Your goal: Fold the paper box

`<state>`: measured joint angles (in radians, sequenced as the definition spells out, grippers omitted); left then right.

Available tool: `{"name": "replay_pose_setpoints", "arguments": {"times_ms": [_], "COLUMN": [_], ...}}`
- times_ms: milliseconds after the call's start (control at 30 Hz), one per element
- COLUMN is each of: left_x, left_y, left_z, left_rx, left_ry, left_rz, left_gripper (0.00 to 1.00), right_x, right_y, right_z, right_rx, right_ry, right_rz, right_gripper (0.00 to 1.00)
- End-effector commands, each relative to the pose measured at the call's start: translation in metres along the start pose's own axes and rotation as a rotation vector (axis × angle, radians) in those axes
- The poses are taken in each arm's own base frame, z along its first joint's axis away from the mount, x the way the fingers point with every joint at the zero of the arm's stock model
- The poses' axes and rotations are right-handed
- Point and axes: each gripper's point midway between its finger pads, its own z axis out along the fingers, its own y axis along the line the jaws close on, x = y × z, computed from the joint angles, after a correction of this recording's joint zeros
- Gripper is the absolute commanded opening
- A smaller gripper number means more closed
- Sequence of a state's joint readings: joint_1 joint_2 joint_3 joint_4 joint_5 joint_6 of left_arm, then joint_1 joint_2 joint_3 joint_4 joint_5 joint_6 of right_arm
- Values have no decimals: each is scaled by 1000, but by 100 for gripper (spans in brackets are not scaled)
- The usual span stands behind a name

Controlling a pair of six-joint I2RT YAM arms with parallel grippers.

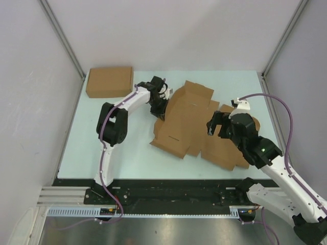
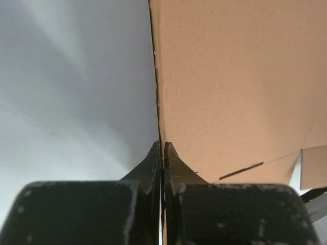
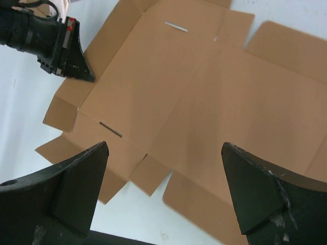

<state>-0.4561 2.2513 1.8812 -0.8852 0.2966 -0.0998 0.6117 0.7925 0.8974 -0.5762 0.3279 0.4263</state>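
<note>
The paper box (image 1: pixel 189 122) is a flat brown die-cut sheet with flaps and slots, spread over the middle of the table; its left part is tilted up. My left gripper (image 1: pixel 159 104) is shut on the sheet's left edge. In the left wrist view that edge runs straight into the closed gripper (image 2: pixel 162 145), and the cardboard face (image 2: pixel 230 76) fills the right half. My right gripper (image 1: pixel 211 126) hangs open above the sheet's right half, holding nothing. In the right wrist view the wide-apart right gripper (image 3: pixel 164 147) frames the sheet (image 3: pixel 194 92), and the left gripper (image 3: pixel 84 74) pinches its far-left flap.
A ready-made flat brown box (image 1: pixel 109 81) lies at the back left corner of the pale mat (image 1: pixel 127 153). White walls and metal posts enclose the table on three sides. Both arm bases sit on the black rail at the near edge.
</note>
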Motion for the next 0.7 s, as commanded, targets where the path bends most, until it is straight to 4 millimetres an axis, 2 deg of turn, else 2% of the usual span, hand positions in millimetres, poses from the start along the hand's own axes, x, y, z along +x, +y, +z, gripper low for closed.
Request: {"name": "replay_pose_setpoints", "arguments": {"times_ms": [0, 67, 100, 133, 200, 233, 267, 333, 367, 433, 467, 533, 567, 600, 633, 667], "left_x": [5, 1, -2, -3, -5, -9, -10, -21, -29, -42, -52, -64, -70, -65, -69, -51], "left_y": [-17, -1, 14, 22, 45, 61, 69, 76, 74, 71, 67, 59, 54, 55, 49, 48], "left_z": [-14, -17, -17, -18, -20, -27, -30, -44, -59, -77, -100, -125, -153, -159, -170, -181], "left_rx": [28, -68, -149, -200, -331, -439, -493, -564, -582, -602, -619, -617, -630, -635, -607, -600], "left_ry": [1, -7, -6, -6, -3, -13, -22, -78, -131, -212, -277, -375, -454, -474, -550, -582], "left_rz": [173, 175, 175, 167, 153, 134, 109, 83, 69, 43, 24, -24, -57, -89, -165, -212], "left_gripper": [2, 4, 5, 11, 15, 34, 43, 54, 61, 67, 67, 69, 69, 69, 72, 73], "right_x": [-3, -1, 0, 0, 3, 4, 5, 6, 7, 7, 7, 8, 7, 5, 5, 6], "right_y": [8, 10, 10, 10, 8, 7, 5, 3, 3, 2, 2, 1, 2, 1, 0, 0], "right_z": [0, 1, 2, 2, 4, 4, 5, 6, 7, 9, 9, 11, 11, 12, 12, 15], "right_rx": [-33, -43, -42, -40, -30, -23, -16, -3, 1, 8, 8, 16, 13, 20, 25, 31], "right_ry": [2, 9, 15, 17, 34, 38, 37, 44, 47, 48, 48, 49, 47, 40, 37, 39], "right_rz": [39, 40, 37, 33, 22, 16, 10, 5, 6, 7, 8, 6, 4, 3, 2, 2], "right_gripper": [100, 100, 99, 99, 99, 99, 99, 100, 99, 100, 100, 100, 100, 99, 100, 100]}}
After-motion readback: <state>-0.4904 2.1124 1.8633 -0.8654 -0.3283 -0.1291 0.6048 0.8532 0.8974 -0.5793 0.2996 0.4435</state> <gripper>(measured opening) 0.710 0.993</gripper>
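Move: The left hand already grips the paper box's left edge flap, close to the table. From that hand the unfolded box's middle is about 19 cm right and 4 cm back, its front flap some 15 cm back and 4 cm right. A closed brown carton lies roughly 18 cm ahead and 24 cm left. From the right hand, the box's middle is about 23 cm below, 9 cm ahead and 6 cm left. After settling back and down about 1 cm, the left hand opens its fingers to about two-thirds and comes free of the edge flap. It pulls away some 8 cm left and 5 cm forward, rising about 6 cm late in the move, while the wrist swings the fingertips some 35 degrees left and forward, out of their down-and-right slant. ##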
